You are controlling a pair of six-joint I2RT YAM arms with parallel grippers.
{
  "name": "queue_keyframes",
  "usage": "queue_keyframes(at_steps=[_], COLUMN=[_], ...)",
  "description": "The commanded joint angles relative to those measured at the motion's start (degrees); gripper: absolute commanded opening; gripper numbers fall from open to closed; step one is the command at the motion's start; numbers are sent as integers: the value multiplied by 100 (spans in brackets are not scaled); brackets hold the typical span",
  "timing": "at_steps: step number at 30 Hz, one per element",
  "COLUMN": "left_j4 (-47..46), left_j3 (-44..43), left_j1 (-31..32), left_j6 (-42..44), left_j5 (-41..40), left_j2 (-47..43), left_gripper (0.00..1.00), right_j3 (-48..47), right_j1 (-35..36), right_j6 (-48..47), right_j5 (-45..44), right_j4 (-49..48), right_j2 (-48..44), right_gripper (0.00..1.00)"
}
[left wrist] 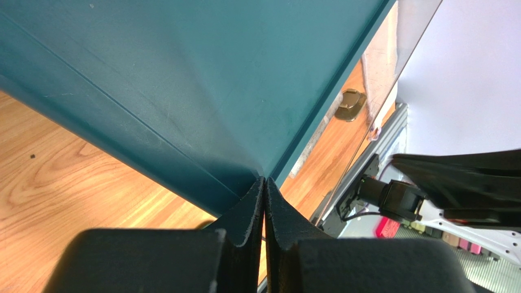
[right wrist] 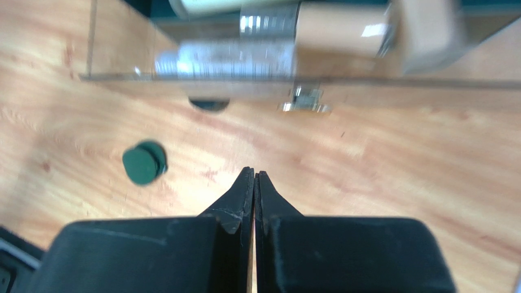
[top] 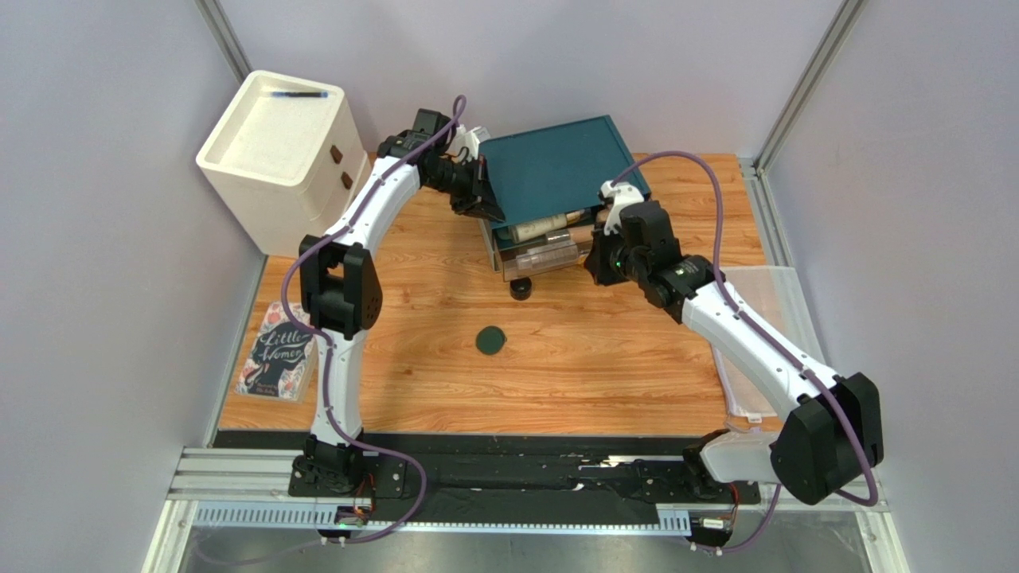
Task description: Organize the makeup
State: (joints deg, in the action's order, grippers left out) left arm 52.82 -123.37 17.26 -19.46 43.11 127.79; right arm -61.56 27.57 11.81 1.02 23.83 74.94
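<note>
A teal organizer box (top: pixel 556 167) stands at the back with its clear drawer (top: pixel 508 265) pulled out. In the drawer lie a cream bottle (top: pixel 541 223) and beige tubes (top: pixel 553 252); the right wrist view shows them blurred as a beige tube (right wrist: pixel 342 27) and a silvery tube (right wrist: pixel 226 61). A small black jar (top: pixel 520 288) sits just in front of the drawer. A flat dark-green compact (top: pixel 490 343) lies on the table, and it also shows in the right wrist view (right wrist: pixel 144 163). My left gripper (top: pixel 484 197) is shut, its tips (left wrist: pixel 264 181) against the teal box's corner. My right gripper (top: pixel 595 260) is shut and empty above the table (right wrist: pixel 254 174) in front of the drawer.
A white cabinet (top: pixel 281 143) stands at the back left. A pink-covered book (top: pixel 278 352) lies at the table's left edge. A clear plastic sheet (top: pixel 766 310) lies along the right edge. The drawer's clear handle (right wrist: pixel 306 107) faces my right gripper.
</note>
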Motion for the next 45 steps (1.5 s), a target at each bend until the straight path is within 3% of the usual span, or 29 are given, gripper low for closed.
queue_keyframes(at_steps=[1, 10, 22, 28, 33, 40, 42, 43, 45], left_j4=[668, 712, 818, 914, 923, 871, 871, 862, 844], left_j3=[173, 173, 112, -29, -29, -29, -20, -20, 6], left_j1=[41, 41, 41, 41, 41, 41, 41, 41, 41], left_j6=[171, 189, 215, 232, 241, 215, 224, 215, 215], left_j5=[-558, -567, -637, -646, -655, -629, -629, -611, -602], left_j2=[220, 176, 167, 194, 194, 203, 220, 220, 220], left_gripper=[8, 8, 8, 8, 8, 8, 8, 8, 8], right_j3=[276, -66, -2288, -2931, -2608, -1413, -982, -815, -403], right_j1=[11, 11, 11, 3, 3, -24, -155, -330, -498], right_j6=[199, -39, -284, -294, -145, 645, 1172, 1366, 2057], right_j5=[391, -93, -611, -699, -673, -497, -138, 185, 749], right_j4=[-89, -546, -634, -398, -283, -248, -388, -493, -835], right_j2=[117, 1135, 2929, 3571, 3239, 2061, 1781, 1709, 1604], right_gripper=[0, 0, 0, 0, 0, 0, 7, 26, 45])
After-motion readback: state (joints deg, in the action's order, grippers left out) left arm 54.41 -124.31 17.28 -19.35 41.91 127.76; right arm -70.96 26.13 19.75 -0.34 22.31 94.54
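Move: The open makeup drawer's front stands about 6 cm ahead of the closed right fingertips and 8 cm below them. The clear bottles in the drawer lie 5 cm ahead, 9 cm to the left and equally low. On the table, the black cap is 13 cm left and 2 cm nearer, the green disc 18 cm left and 11 cm nearer. From the left hand, the drawer front is roughly 15 cm right, 6 cm back and 7 cm lower. Sink the shut right gripper about 8 cm in front of the drawer, drifting back slightly before sweeping forward and somewhat left some 13 cm, pushing the drawer front in with the fingertips. Hold there briefly, then draw back about 6 cm and start opening the fingers. Keep the closed left fingertips on the cabinet's front left corner. ##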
